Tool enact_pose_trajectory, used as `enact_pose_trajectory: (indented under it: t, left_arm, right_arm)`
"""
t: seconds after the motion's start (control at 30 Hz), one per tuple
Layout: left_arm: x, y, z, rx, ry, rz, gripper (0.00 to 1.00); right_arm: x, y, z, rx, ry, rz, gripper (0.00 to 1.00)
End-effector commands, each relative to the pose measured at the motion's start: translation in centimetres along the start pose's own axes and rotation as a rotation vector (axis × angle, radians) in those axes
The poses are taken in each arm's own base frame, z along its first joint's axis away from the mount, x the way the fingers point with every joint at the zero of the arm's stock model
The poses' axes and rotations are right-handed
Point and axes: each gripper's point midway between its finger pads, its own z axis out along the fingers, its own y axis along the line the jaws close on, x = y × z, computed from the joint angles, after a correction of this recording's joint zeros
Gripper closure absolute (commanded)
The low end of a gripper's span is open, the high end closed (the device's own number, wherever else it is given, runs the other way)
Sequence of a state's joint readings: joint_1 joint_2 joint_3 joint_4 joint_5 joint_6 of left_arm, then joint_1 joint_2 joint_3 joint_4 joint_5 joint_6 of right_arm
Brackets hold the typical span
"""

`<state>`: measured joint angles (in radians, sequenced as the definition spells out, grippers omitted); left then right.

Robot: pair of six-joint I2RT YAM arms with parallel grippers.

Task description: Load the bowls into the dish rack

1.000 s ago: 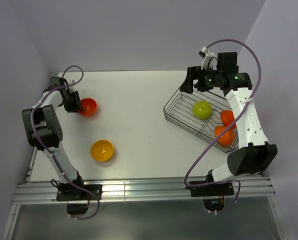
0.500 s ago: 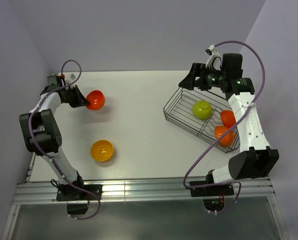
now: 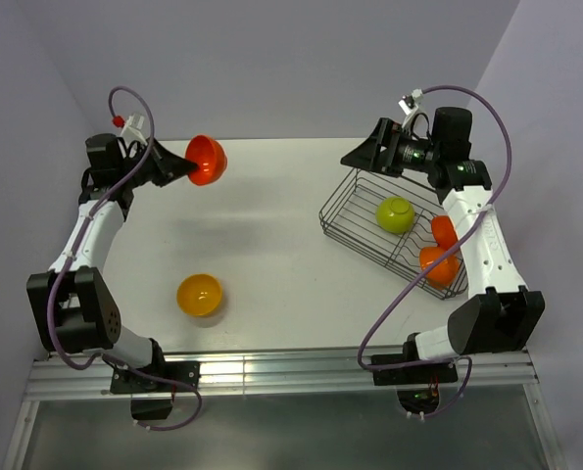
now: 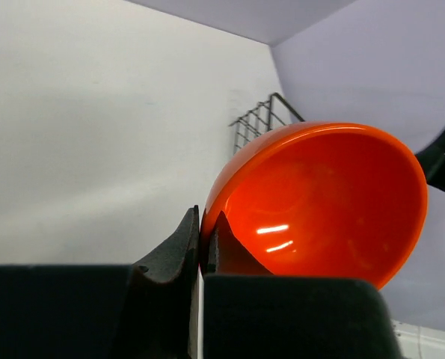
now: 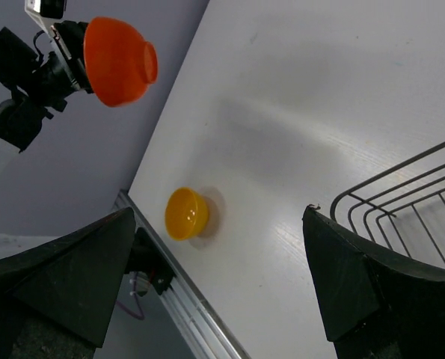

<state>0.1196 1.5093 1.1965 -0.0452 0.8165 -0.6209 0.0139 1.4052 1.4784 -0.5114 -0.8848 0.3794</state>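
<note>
My left gripper (image 3: 181, 167) is shut on the rim of a red-orange bowl (image 3: 205, 160) and holds it tilted in the air above the table's back left. In the left wrist view the fingers (image 4: 179, 239) pinch the bowl (image 4: 327, 202) at its edge. A yellow-orange bowl (image 3: 199, 294) sits upright on the table, front left. The dish rack (image 3: 336, 211) lies at the right and holds a lime green bowl (image 3: 396, 213) and two red-orange bowls (image 3: 445, 231) (image 3: 440, 264). My right gripper (image 3: 356, 157) hovers open and empty over the rack's back left corner.
The right wrist view shows the held bowl (image 5: 120, 60), the yellow-orange bowl (image 5: 186, 213) and the rack's wire corner (image 5: 401, 196). The rack's end wires (image 4: 259, 120) show behind the held bowl. Purple walls close the back and sides. An aluminium rail (image 3: 271, 372) runs along the front.
My left gripper has shut on the red-orange bowl and lifted it off the table, up and toward the back right. My right gripper has tilted slightly and stayed open.
</note>
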Motion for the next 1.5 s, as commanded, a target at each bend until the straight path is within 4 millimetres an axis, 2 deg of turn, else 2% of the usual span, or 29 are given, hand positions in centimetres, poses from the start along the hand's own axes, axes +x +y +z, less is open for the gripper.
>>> enact_pose_trajectory:
  t: [0.0,0.2,0.23,0.37,0.7,0.97,1.47]
  left_arm:
    - [-0.6,-6.5,0.1,0.16,-0.035,0.051,1.0]
    - [3.0,-11.8,1.4,0.289,0.028,0.02,1.0]
    - [4.5,-12.3,1.8,0.308,0.055,0.017,1.0]
    - [6.5,-13.8,1.9,0.373,0.074,0.002,1.0]
    - [8.2,-14.8,2.4,0.433,0.105,-0.063,1.0]
    - [9.3,-15.1,2.9,0.424,0.13,-0.057,1.0]
    - [10.6,-15.6,3.3,0.432,0.159,-0.026,1.0]
  right_arm:
    - [-0.8,3.1,-0.6,-0.091,-0.044,-0.01,0.0]
    - [1.4,5.7,0.8,-0.156,0.011,-0.028,0.0]
    - [2.0,6.5,1.1,-0.174,0.028,-0.036,0.0]
    - [3.5,7.8,2.0,-0.222,0.073,-0.005,0.0]
    - [6.6,10.4,4.0,-0.306,0.171,0.043,0.0]
    - [6.3,11.6,5.4,-0.305,0.186,0.017,0.0]
    - [7.1,12.2,7.5,-0.284,0.221,0.003,0.0]
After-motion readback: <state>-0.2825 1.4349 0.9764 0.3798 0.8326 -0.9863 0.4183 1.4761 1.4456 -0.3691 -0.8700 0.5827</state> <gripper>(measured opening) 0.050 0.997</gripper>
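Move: The red bowl, already pinched by its rim in the left fingers, sits about 3 cm ahead and 4 cm right of that hand. The open right gripper it is carried to is some 37 cm to its right, 3 cm back and 6 cm higher; the yellow bowl lies 20 cm back, 1 cm left and 23 cm below. From the right hand the red bowl is roughly 33 cm left, 6 cm ahead and 7 cm below, the green bowl 12 cm right, 6 cm ahead and 30 cm below. The red bowl, its rim kept pinched by the left hand, travels some 16 cm right and 9 cm back to meet the right gripper, fast at first and then creeping, as that hand turns about 20 degrees clockwise. The right hand, fingers staying wide open, comes about 14 cm left and 6 cm back, turning counter-clockwise by nearly as much, to bring its opening up to the bowl's outer side. ##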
